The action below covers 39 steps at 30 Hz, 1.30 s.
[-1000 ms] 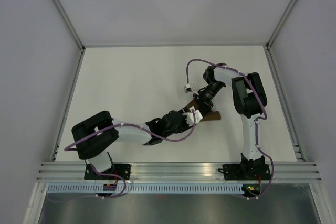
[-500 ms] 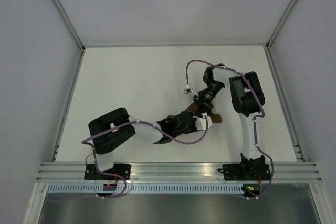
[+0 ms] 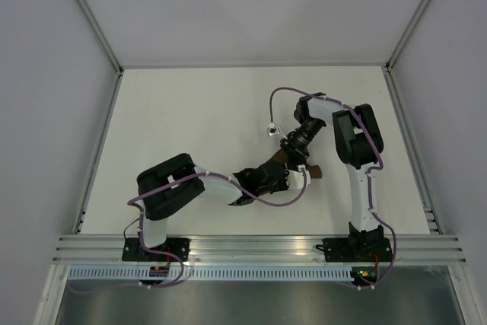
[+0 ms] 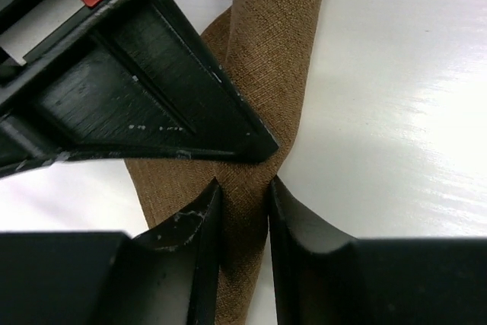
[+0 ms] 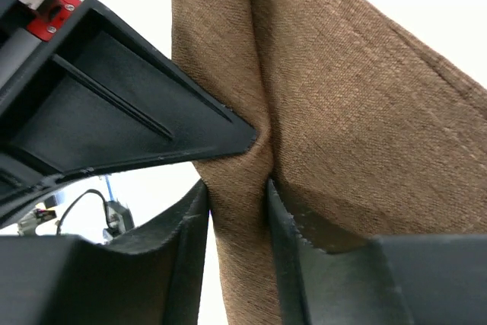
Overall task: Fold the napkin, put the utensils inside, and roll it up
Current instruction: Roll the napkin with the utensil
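The dark brown napkin (image 3: 310, 172) lies partly folded on the white table, mostly covered by both grippers. My left gripper (image 3: 292, 178) is shut on the fold; in the left wrist view the cloth (image 4: 274, 51) runs down between its jaws (image 4: 243, 207). My right gripper (image 3: 294, 154) is opening on the same fold from the far side; in the right wrist view the cloth (image 5: 342, 112) is still between its jaws (image 5: 236, 207). The two grippers meet nose to nose on the fold. The knife is hidden.
The white table (image 3: 190, 119) is bounded by grey walls and a metal rail (image 3: 251, 245) at the near edge. The other arm's black finger fills the upper left of each wrist view (image 4: 129, 89) (image 5: 114, 104). A purple cable (image 3: 283, 90) loops above the right wrist.
My left arm has swung to the right, its gripper coming down and closing on the cloth near the right gripper. The right gripper has hardly moved. Less of the napkin shows now.
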Motion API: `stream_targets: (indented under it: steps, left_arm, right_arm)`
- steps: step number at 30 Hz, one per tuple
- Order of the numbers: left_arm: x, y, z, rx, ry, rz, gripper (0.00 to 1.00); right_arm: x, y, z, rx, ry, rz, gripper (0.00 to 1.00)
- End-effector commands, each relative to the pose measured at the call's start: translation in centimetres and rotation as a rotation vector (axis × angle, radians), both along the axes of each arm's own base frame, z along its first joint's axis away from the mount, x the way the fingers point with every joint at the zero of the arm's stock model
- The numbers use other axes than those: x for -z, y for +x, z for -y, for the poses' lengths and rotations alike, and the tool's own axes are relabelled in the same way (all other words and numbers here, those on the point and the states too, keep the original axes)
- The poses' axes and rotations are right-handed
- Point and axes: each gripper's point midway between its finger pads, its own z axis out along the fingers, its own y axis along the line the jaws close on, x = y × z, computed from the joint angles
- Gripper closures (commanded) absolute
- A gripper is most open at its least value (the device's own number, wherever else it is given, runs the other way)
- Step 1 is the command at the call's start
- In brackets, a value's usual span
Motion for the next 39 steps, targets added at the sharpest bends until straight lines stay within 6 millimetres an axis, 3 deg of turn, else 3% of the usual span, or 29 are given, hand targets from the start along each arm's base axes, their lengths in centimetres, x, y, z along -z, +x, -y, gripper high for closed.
stream_targets:
  steps: [1,4,10,17,24,26,28,29,30,31,32,33,34,35,36,38,39]
  left_arm:
    - [2.1,-1.7,0.6,0.093,0.045,-0.125,0.8]
    - [3.2,-3.0,0.2,0.138,0.068,-0.222,0.84]
    - [4.6,-4.2,-1.0,0.159,0.098,-0.364,0.9]
    - [5.1,-4.6,-1.2,0.162,0.098,-0.452,0.92]
    - [4.3,-3.1,-1.1,0.113,0.048,-0.563,0.92]
    - [4.3,-2.8,-1.6,0.09,0.035,-0.651,0.92]
    - [3.8,-1.8,-0.9,0.074,0.004,-0.696,0.92]
    - [3.8,-1.6,-1.3,0.07,-0.004,-0.753,0.91]
    - [3.7,-1.2,-1.2,0.059,-0.005,-0.788,0.91]
    - [3.8,-1.0,-1.3,0.041,-0.008,-0.833,0.91]
    - [3.5,-0.8,-1.3,0.053,-0.029,-0.889,0.91]
    - [3.7,-0.5,-1.3,0.031,-0.018,-0.944,0.91]
    - [3.8,-0.3,-1.3,0.026,-0.018,-0.975,0.91]
    - [3.6,-0.2,-1.3,0.034,-0.026,-1.022,0.9]
    - [3.2,0.1,-1.2,0.017,-0.012,-1.058,0.9]
    - [4.0,0.1,-1.4,0.0,0.0,-1.14,0.89]
    - [3.4,0.5,-1.2,-0.008,0.005,-1.165,0.89]
  right_arm:
    - [5.0,1.9,1.9,-0.087,-0.086,0.142,0.56]
    - [4.8,2.1,1.5,-0.069,-0.079,0.151,0.47]
    - [2.5,3.7,0.7,0.049,-0.077,0.201,0.36]
    - [-2.5,8.0,0.6,0.247,-0.016,0.34,0.3]
    - [-7.6,11.1,2.2,0.439,0.082,0.439,0.29]
    - [-9.8,12.6,3.4,0.526,0.125,0.493,0.29]
    - [-10.5,13.5,5.1,0.592,0.142,0.54,0.29]
    - [-12.2,13.6,5.6,0.622,0.16,0.587,0.3]
    - [-11.7,13.0,6.3,0.646,0.157,0.592,0.29]
    - [-13.5,13.5,6.9,0.656,0.177,0.692,0.3]
    - [-13.8,13.5,7.9,0.678,0.162,0.737,0.3]
    - [-12.6,12.2,8.2,0.683,0.149,0.737,0.29]
    - [-14.6,12.2,8.3,0.675,0.18,0.849,0.29]
    - [-14.7,11.7,8.3,0.671,0.186,0.881,0.28]
    - [-13.2,10.4,8.4,0.666,0.172,0.88,0.26]
    - [-14.1,9.3,8.4,0.622,0.188,0.968,0.25]
    - [-12.8,8.1,8.3,0.58,0.18,0.978,0.26]
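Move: The left fingers already pinch the napkin roll close to its middle, just above the table. The unrolled flap lies about 4 cm ahead and 1 cm to the left of them, some 2 cm lower. From the right hand, also still on the roll, the roll's middle is about 4 cm left and 2 cm back; its right-hand end lies some 7 cm right and 1 cm back, a centimetre lower. The right fingers open and let go of the napkin roll, the hand slipping forward off it, then swinging up and right in an arc, drawing back a little at the end, some 12 cm higher. The left hand keeps its pinch, curls its wrist about 50 degrees so the fingers tip steeply down, and late on carries the roll about 3 cm forward towards the flap. ##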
